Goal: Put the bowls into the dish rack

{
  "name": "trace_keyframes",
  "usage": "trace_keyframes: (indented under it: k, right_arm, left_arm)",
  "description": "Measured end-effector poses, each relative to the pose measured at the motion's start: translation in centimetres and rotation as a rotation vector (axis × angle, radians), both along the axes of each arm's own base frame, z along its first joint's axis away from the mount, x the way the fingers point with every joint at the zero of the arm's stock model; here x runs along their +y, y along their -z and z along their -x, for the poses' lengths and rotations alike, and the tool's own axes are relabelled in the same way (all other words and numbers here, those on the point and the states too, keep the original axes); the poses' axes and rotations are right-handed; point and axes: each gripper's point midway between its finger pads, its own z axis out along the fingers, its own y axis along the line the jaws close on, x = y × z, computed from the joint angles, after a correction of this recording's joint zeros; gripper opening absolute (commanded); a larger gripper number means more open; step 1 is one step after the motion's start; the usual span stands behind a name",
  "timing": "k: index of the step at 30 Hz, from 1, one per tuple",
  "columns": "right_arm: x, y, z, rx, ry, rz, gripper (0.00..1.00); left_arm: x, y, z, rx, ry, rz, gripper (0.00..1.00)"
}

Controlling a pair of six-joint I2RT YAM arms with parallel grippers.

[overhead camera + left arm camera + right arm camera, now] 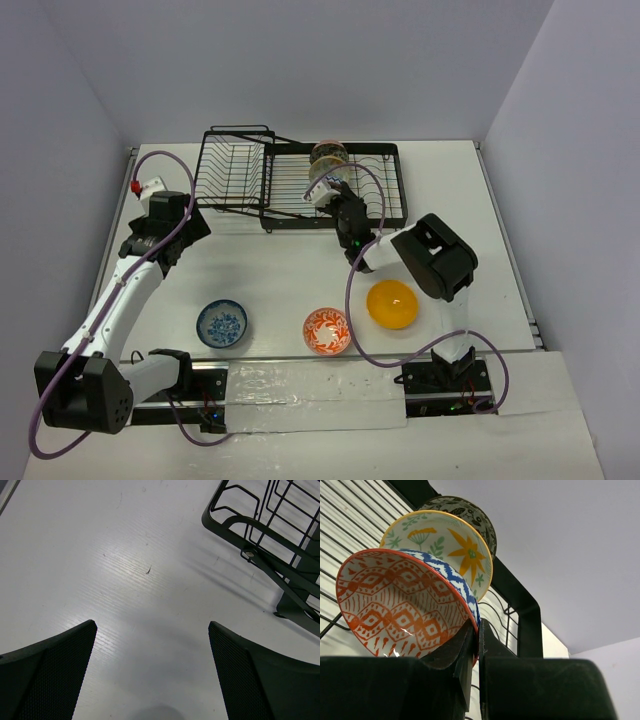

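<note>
My right gripper (477,625) is shut on the rim of a bowl (400,605) that is orange-red patterned inside and blue and white outside. It holds the bowl on edge over the black wire dish rack (300,180). Right behind it, a white bowl with leaves (445,545) and a grey-black patterned bowl (465,510) stand on edge in the rack. On the table lie a blue patterned bowl (222,323), an orange-red floral bowl (327,331) and a plain orange-yellow bowl (392,304). The left gripper (151,625) is open over bare table beside the rack's basket end (260,525).
White walls close in the table (270,270) at the back and both sides. The right arm's elbow (435,255) hangs just above the orange-yellow bowl. Purple cables loop beside both arms.
</note>
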Motion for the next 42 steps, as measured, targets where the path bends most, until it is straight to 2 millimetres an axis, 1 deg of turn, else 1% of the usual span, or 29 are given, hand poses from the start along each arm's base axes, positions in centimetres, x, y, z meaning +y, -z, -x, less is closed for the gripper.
trace_keyframes:
  k: [4, 5, 12, 15, 16, 18, 19, 22, 26, 27, 29, 33, 37, 42]
  right_arm:
    - [0.2, 0.0, 0.0, 0.021, -0.006, -0.003, 0.14]
    - [0.2, 0.1, 0.0, 0.026, -0.008, -0.002, 0.17]
    - [0.0, 0.9, 0.1, 0.071, -0.004, 0.016, 0.21]
    - [0.0, 1.3, 0.1, 0.09, -0.003, 0.021, 0.26]
    - [0.0, 1.5, 0.1, 0.098, -0.002, 0.026, 0.3]
    - [0.0, 1.7, 0.1, 0.109, -0.002, 0.028, 0.34]
    - [0.0, 1.9, 0.2, 0.118, -0.002, 0.032, 0.38]
    - [-0.1, 2.5, 0.3, 0.139, 0.001, 0.038, 0.44]
    - [-0.1, 2.0, 0.1, 0.134, 0.007, 0.027, 0.52]
    - [0.0, 2.0, 0.1, 0.133, 0.009, 0.023, 0.55]
    - [-0.1, 1.8, 0.0, 0.131, 0.015, 0.019, 0.58]
    - [-0.1, 1.4, -0.3, 0.125, 0.024, 0.009, 0.73]
    - [-0.2, 1.0, -0.4, 0.124, 0.028, 0.001, 0.77]
    - [-0.3, 0.9, -0.5, 0.133, 0.032, 0.003, 0.8]
  left_arm:
    - [0.0, 0.0, 0.0, 0.0, -0.001, 0.0, 0.99]
    - [0.0, 0.0, 0.0, 0.0, -0.001, 0.0, 0.99]
    - [0.0, 0.0, 0.0, 0.0, -0.001, 0.0, 0.99]
    - [0.0, 0.0, 0.0, 0.0, -0.002, 0.0, 0.99]
    - [0.0, 0.0, 0.0, 0.0, -0.002, 0.0, 0.99]
    - [0.0, 0.0, 0.0, 0.0, -0.002, 0.0, 0.99]
    - [0.0, 0.0, 0.0, -0.001, -0.002, 0.0, 0.99]
    - [0.0, 0.0, 0.0, -0.002, -0.002, 0.0, 0.99]
    - [0.1, -0.1, 0.0, -0.002, -0.003, 0.0, 0.99]
    - [0.1, -0.1, 0.0, -0.002, -0.003, 0.0, 0.99]
    - [0.1, -0.1, 0.0, -0.002, -0.003, 0.0, 0.99]
    - [0.1, -0.1, 0.0, -0.002, -0.003, 0.0, 0.99]
    - [0.2, -0.1, 0.0, -0.002, -0.006, 0.0, 0.99]
    - [0.2, -0.1, 0.0, -0.002, -0.007, 0.001, 0.99]
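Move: The right hand still pinches the right-hand rim of the orange-and-blue bowl, over its rack slot, whose middle is about 3 cm left of the hand point, level with it fore and aft, and some 6 cm below. The leaf-patterned bowl stands about 5 cm ahead and 2 cm left, 3 cm lower, with the grey bowl roughly 9 cm ahead and 2 cm left. From the left hand, that slot lies about 32 cm right and 11 cm ahead. Sinking about 2.5 cm while tipping its fingers down some 8 degrees, the right hand begins opening over the rack and ends its pinch on the orange-and-blue bowl's rim. It then rises about 1.5 cm as the fingers go on to open most of the way, one finger inside the bowl's mouth and the other clear on its right. ##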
